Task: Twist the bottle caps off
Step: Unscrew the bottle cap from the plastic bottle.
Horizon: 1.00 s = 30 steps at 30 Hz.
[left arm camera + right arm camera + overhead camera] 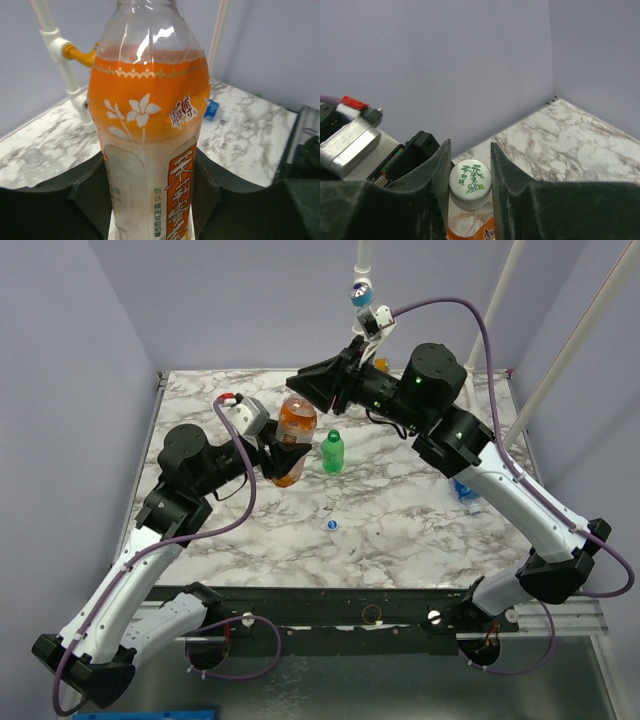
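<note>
An orange bottle (296, 420) stands upright off the marble table (400, 540), its lower body held between the black fingers of my left gripper (285, 455). The left wrist view shows those fingers (85, 200) pressed against both sides of the bottle (150, 100). Its bottle cap (470, 182), white with green print, sits between the fingers of my right gripper (470, 175), which comes in from the right, about level, and is shut on it. From the top, the right gripper (305, 390) hides the cap.
A small green bottle (332, 452) stands just right of the orange one. One loose bottle cap (332, 524) lies on the table in front. A blue-labelled bottle (466, 490) lies by the right arm. White pipe posts with an orange fitting (75, 51) rise at the back.
</note>
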Each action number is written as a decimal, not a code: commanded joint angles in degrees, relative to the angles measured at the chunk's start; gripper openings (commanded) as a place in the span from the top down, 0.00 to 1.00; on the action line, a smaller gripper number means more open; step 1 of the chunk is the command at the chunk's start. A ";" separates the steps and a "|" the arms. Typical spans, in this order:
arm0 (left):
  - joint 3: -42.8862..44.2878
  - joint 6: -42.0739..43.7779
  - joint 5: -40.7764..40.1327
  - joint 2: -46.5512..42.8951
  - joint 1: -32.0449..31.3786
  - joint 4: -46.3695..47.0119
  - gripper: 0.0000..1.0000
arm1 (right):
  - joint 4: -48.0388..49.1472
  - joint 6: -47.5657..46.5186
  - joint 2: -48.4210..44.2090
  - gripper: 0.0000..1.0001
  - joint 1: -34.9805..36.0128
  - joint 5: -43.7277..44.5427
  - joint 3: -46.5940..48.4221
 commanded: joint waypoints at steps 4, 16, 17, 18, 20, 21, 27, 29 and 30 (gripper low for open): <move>8.38 -16.04 23.37 3.23 0.91 1.41 0.83 | 3.72 0.62 -0.11 0.99 0.25 -35.67 3.20; 11.70 -14.44 28.58 4.45 1.00 -1.20 0.93 | 4.24 0.33 -2.74 0.55 -0.69 -22.11 1.35; 11.37 -12.28 26.41 4.24 1.00 -2.00 0.94 | 3.12 -0.06 -2.85 0.36 -0.69 -16.79 2.00; 10.98 -10.37 23.87 4.02 1.00 -2.66 0.95 | 1.27 -0.31 -2.70 0.21 -0.69 -11.34 2.94; 10.23 -5.32 19.50 3.67 1.00 -4.13 0.95 | -1.93 -0.76 -1.83 0.01 -0.69 -4.62 5.71; 9.82 -2.77 17.18 3.51 1.00 -4.66 0.96 | -3.32 -0.93 -1.49 0.00 -0.64 -3.50 6.77; 9.04 6.39 0.59 4.19 0.76 -6.17 1.00 | -8.83 0.86 1.74 0.00 -0.60 -0.70 11.25; 9.69 7.30 -2.44 5.03 0.65 -6.89 1.00 | -9.09 0.97 2.16 0.00 -0.58 0.13 11.06; 9.99 7.82 -3.36 5.37 0.52 -7.38 1.00 | -9.12 0.68 2.32 0.00 -0.60 0.16 11.05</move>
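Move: The right fingers already pinch the white cap of the orange bottle, while the left gripper grips the bottle's body, with that cap some 12 cm above the left hand, about 2 cm ahead and 1 cm right. From the right hand, the standing green bottle is roughly 15 cm ahead, 5 cm right and 40 cm below; the loose blue-white cap is about 2 cm ahead, 5 cm right and 49 cm below. Twist the cap against the bottle: swing both hands back about 10 cm and up some 5 cm, turning the left gripper clockwise and the right counter-clockwise, each about 30 degrees. Then open the right fingers wide to let go of the cap and bring both hands forward again, unwinding the turns, the left keeping its grip and the right staying high. ##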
